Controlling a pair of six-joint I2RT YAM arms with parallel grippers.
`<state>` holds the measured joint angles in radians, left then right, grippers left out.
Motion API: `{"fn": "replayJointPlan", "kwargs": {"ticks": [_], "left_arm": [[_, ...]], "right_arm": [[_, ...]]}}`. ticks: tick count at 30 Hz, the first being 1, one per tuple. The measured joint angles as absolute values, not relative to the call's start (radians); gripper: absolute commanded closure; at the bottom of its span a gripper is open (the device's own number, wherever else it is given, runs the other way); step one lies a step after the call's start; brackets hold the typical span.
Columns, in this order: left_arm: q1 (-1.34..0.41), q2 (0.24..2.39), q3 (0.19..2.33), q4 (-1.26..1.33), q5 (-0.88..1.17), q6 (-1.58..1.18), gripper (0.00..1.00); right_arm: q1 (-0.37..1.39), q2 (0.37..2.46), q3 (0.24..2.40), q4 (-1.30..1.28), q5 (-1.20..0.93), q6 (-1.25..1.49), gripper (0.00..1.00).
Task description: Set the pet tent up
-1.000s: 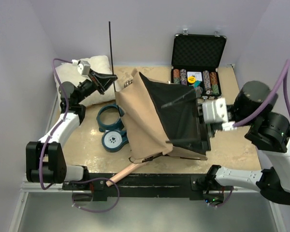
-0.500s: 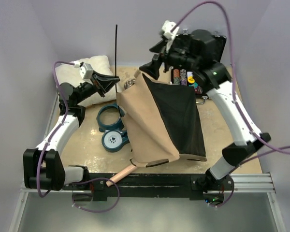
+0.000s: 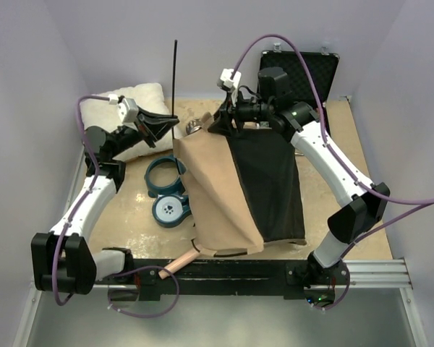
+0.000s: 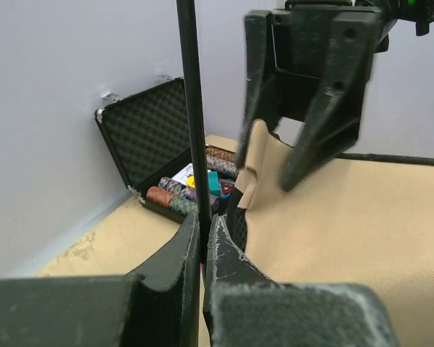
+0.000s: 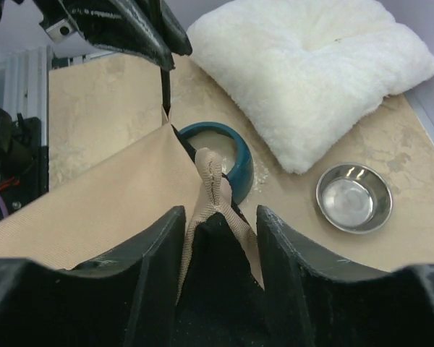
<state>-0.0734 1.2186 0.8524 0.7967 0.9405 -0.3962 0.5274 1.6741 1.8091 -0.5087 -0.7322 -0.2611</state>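
Observation:
The pet tent (image 3: 213,195) is a tan fabric shape with a black mesh panel, half collapsed at the middle of the table. A thin dark pole (image 3: 175,72) stands upright at its back left corner. My left gripper (image 3: 171,120) is shut on that pole (image 4: 192,108), fingertips (image 4: 218,238) pinching it well above its base. My right gripper (image 3: 215,124) reaches over from the right. Its jaws (image 5: 218,210) stand open on either side of the tent's tan sewn top corner (image 5: 211,181), which rises between them. In the left wrist view the right gripper (image 4: 267,163) hangs over the tan fabric (image 4: 362,224).
A fluffy white pillow (image 3: 134,108) lies at the back left. An open black case with poker chips (image 3: 296,79) stands at the back right. A teal ring and a round teal piece with a white disc sit left of the tent, and a small steel bowl (image 5: 353,196) is near its back corner.
The right arm swung from the tent's right side over to its back top corner, and its jaws narrowed around the fabric peak. The tent sagged flatter. The left gripper kept holding the pole.

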Motion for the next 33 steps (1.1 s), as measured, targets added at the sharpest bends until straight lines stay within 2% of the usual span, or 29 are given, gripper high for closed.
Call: {"fn": "replayJointPlan", "kwargs": {"ticks": [2, 3, 8, 16, 23, 24, 26, 28, 31, 33], "left_arm": [[-0.074, 1.208, 0.852, 0.787, 0.944, -0.39, 1.0], [-0.074, 1.203, 0.852, 0.782, 0.946, -0.389, 1.0], [-0.097, 1.163, 0.852, 0.749, 0.958, -0.375, 1.0], [-0.199, 1.101, 0.825, 0.632, 0.927, -0.29, 1.0], [-0.244, 1.016, 0.815, 0.529, 0.881, -0.199, 1.0], [-0.244, 1.005, 0.815, 0.514, 0.877, -0.197, 0.96], [-0.244, 0.988, 0.816, 0.477, 0.874, -0.198, 0.72], [-0.244, 0.978, 0.821, 0.442, 0.875, -0.201, 0.59], [-0.248, 0.969, 0.85, 0.372, 0.889, -0.21, 0.48], [-0.25, 0.962, 0.885, 0.324, 0.898, -0.223, 0.46]], "right_arm": [[0.529, 1.67, 1.796, -0.509, -0.746, -0.266, 0.98], [0.529, 1.671, 1.796, -0.509, -0.756, -0.265, 1.0], [0.528, 1.669, 1.823, -0.47, -0.796, -0.199, 1.0], [0.527, 1.608, 1.829, -0.139, -0.896, 0.116, 1.0], [0.529, 1.607, 1.829, -0.085, -0.957, 0.17, 1.0], [0.527, 1.604, 1.826, -0.09, -0.958, 0.155, 1.0], [0.525, 1.586, 1.8, -0.114, -0.958, 0.101, 1.0], [0.522, 1.561, 1.773, -0.15, -0.955, 0.036, 1.0], [0.524, 1.503, 1.726, -0.221, -0.95, -0.083, 1.0], [0.524, 1.463, 1.7, -0.257, -0.941, -0.147, 1.0]]}}
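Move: The tent corner my right hand wants is already between my open right fingers, about 2 cm left of the hand point and level with it. Its neighbour, the corner with the pole in it, is roughly 14 cm left, 4 cm back and 3 cm lower; the teal ring is 18 cm left, 3 cm back, and the metal bowl 9 cm left, 17 cm ahead, both about 34 cm below. My left hand, gripping the pole, has that pole corner some 6 cm below and 2 cm back. I finish closing my right fingers, pinching the tent corner, then haul it up about 12 cm and a little back, fingertips tipping up some 20 degrees, before easing further back and slightly down. Meanwhile my left hand draws the held pole back about 8 cm and a few centimetres right, then opens halfway around it at the pole corner. ##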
